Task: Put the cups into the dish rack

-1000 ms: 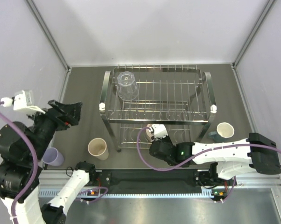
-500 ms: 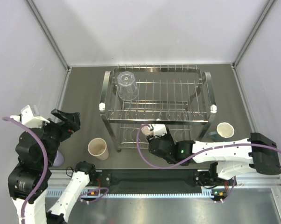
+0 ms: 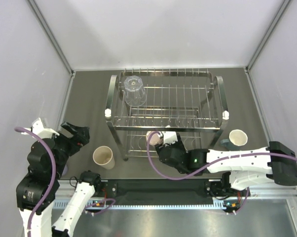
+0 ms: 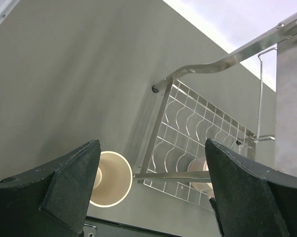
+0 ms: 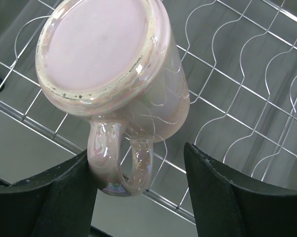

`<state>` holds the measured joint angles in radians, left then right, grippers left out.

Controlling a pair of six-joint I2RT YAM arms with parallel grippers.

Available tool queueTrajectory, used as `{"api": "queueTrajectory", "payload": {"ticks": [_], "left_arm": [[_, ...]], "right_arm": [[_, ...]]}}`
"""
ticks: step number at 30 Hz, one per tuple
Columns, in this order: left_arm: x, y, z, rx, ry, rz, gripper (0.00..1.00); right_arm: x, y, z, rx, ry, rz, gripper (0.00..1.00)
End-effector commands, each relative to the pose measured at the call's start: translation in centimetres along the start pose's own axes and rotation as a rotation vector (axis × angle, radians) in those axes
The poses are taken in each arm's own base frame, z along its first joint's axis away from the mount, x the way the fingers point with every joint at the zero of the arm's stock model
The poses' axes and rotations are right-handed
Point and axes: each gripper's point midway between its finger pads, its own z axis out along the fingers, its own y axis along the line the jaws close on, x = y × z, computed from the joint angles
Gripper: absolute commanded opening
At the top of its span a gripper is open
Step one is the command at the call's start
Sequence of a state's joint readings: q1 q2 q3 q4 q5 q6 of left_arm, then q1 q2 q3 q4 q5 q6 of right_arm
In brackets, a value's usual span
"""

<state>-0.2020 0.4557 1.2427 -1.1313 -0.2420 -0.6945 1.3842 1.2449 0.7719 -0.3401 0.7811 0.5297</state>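
Observation:
The pink mug [image 5: 109, 54] rests upside down on the lower tier of the dish rack [image 3: 188, 128], its handle [image 5: 116, 158] pointing towards me. My right gripper [image 5: 138, 197] stands open around that handle, which sits close against the left finger. In the top view the mug [image 3: 154, 138] lies just beyond the right gripper [image 3: 164, 143]. A clear glass [image 3: 134, 90] stands inverted on the upper tier. My left gripper [image 4: 151, 192] is open and empty, looking at the beige tumbler [image 4: 109, 178] on the table. A teal mug [image 3: 237, 138] stands right of the rack.
The rack's wire floor [image 5: 222, 113] spreads behind the pink mug. In the top view the beige tumbler [image 3: 103, 157] stands near the rack's front left leg [image 3: 125, 150]. The left arm [image 3: 45, 158] hangs over the table's left near corner. Grey walls close the sides.
My right gripper has opened and let go of the pink mug, which now lies on the lower tier. The left arm has swung down and towards the near edge.

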Motion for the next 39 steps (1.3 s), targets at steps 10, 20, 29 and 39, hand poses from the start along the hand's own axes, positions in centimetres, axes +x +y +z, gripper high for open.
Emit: {"api": "queueTrajectory", "payload": {"ticks": [10, 20, 29, 39], "left_arm": [[-0.7, -1.3, -0.3, 0.055, -0.011, -0.006, 0.91], [-0.9, -1.2, -0.5, 0.056, -0.025, 0.005, 0.91], [-0.5, -1.1, -0.5, 0.068, -0.022, -0.007, 0.91], [-0.2, -1.2, -0.6, 0.084, -0.019, -0.017, 0.91]], "right_arm": [[-1.2, -0.4, 1.9, 0.026, -0.062, 0.082, 0.21], [-3.0, -2.3, 1.7, 0.104, -0.178, 0.213, 0.0], [-4.7, -5.1, 1.4, 0.195, -0.265, 0.246, 0.0], [-3.3, -5.8, 3.6, 0.235, -0.2, 0.209, 0.29]]}}
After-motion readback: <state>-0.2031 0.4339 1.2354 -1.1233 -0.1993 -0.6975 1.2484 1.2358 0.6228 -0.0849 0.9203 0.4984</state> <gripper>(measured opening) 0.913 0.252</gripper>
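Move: The upside-down pink mug on the dish rack's lower shelf has its middle about 5 cm ahead of the right hand, 4 cm to its left and 1 cm above it; its handle stands between the open fingers. The clear glass on the upper shelf is some 11 cm ahead, 9 cm left and 20 cm up, while the blue-grey cup is roughly 27 cm right, 2 cm ahead and 5 cm lower. From the left hand, the mug lies about 7 cm ahead, 22 cm right and 19 cm down. The right fingers close on the pink mug's handle, pinching it, while the hand eases about 1 cm forward and 1 cm down at the front of the lower shelf. Keeping that hold, the hand takes the mug some 4 cm farther forward under the upper shelf and about 4 cm to the right, turning roughly 15 degrees clockwise and tipping slightly up. ##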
